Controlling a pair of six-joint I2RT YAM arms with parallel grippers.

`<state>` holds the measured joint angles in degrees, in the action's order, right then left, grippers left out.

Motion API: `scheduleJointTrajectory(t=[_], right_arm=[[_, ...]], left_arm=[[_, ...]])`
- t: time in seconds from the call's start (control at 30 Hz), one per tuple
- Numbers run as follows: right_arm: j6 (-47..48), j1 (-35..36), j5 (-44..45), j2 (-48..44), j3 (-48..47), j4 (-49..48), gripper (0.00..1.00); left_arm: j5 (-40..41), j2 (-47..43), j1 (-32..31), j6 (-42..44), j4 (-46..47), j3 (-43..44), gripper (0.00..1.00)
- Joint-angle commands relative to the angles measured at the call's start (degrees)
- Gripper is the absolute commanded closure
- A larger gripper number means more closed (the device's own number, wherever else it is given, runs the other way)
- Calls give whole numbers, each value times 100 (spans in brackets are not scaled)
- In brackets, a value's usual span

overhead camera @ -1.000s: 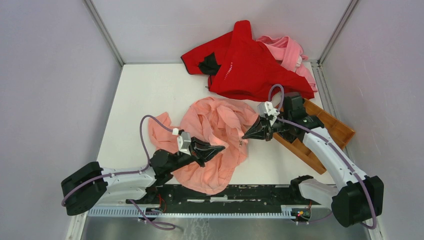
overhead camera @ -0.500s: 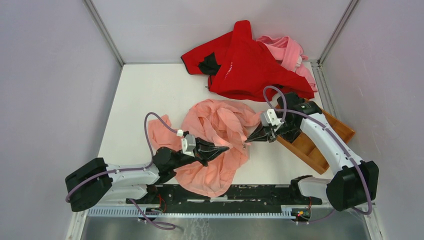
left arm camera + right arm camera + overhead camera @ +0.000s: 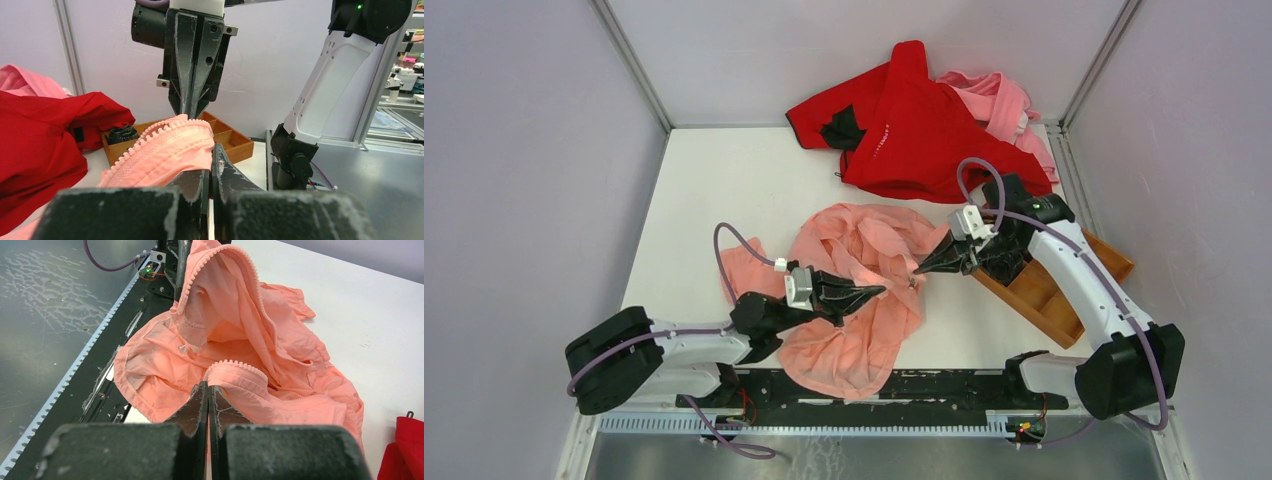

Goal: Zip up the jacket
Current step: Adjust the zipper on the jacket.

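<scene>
The salmon-pink jacket (image 3: pixel 854 250) lies bunched on the white table between the two arms. My left gripper (image 3: pixel 882 291) is shut on a fold of its toothed zipper edge (image 3: pixel 165 145), which drapes over the left finger. Close in front of it, my right gripper (image 3: pixel 917 270) points back at it, shut on another fold of the jacket's zipper edge (image 3: pixel 235 370). In the left wrist view the right gripper (image 3: pixel 192 107) hangs just above the pink fold. In the right wrist view the jacket (image 3: pixel 235 330) rises from the shut right gripper (image 3: pixel 207 385) up to the left gripper (image 3: pixel 180 265).
A bright red garment (image 3: pixel 924 120) and a paler pink one (image 3: pixel 1009 100) are heaped at the back right. A wooden compartment tray (image 3: pixel 1064 290) sits under the right arm, with a dark item (image 3: pixel 120 134) in it. Enclosure walls close both sides.
The left arm has slid a little right, its tip nearing the right gripper. The right arm's wrist has swung back and up slightly. The jacket's lower part has slid a little towards the front edge.
</scene>
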<state>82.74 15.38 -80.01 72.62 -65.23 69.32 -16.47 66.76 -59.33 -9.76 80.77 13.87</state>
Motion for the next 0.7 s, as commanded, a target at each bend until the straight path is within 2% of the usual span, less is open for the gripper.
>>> scheduleJointTrajectory(t=[0.0, 0.2, 0.4, 0.67], right_arm=[[-555, -38, -272, -144, 22, -504, 100], [-2331, -62, 92, -255, 64, -1669, 100], [-2582, -63, -146, -292, 223, -1825, 100], [-2631, -64, -250, -327, 325, -1819, 100]], left_arm=[[-16, 192, 46, -10, 699, 98, 98], [-9, 817, 51, -71, 1392, 98, 98], [33, 1361, 50, 38, 1879, 198, 98], [388, 1194, 146, 203, 1881, 166, 98]])
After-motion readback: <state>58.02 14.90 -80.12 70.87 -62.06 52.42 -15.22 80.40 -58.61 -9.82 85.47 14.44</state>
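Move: The zipper slider hangs just under the right fingertips, about 2 cm back, 1 cm left and 3 cm below. From the left hand it is roughly 4 cm right, 1 cm ahead and 5 cm lower. The left-held zipper edge is some 5 cm left, 3 cm back and 2 cm above the right hand. The jacket body lies about 5 cm ahead, 6 cm left and 22 cm below the left hand. The toothed zipper edge still pinched in the left fingers is lowered about 6 cm, also drawing some 2 cm forward and 2 cm right towards the slider. The right hand keeps its pinch on the opposite edge, easing about 1.5 cm forward, dipping back from a slight rise and tipping nearly 10 degrees. Both grippers stay shut. ##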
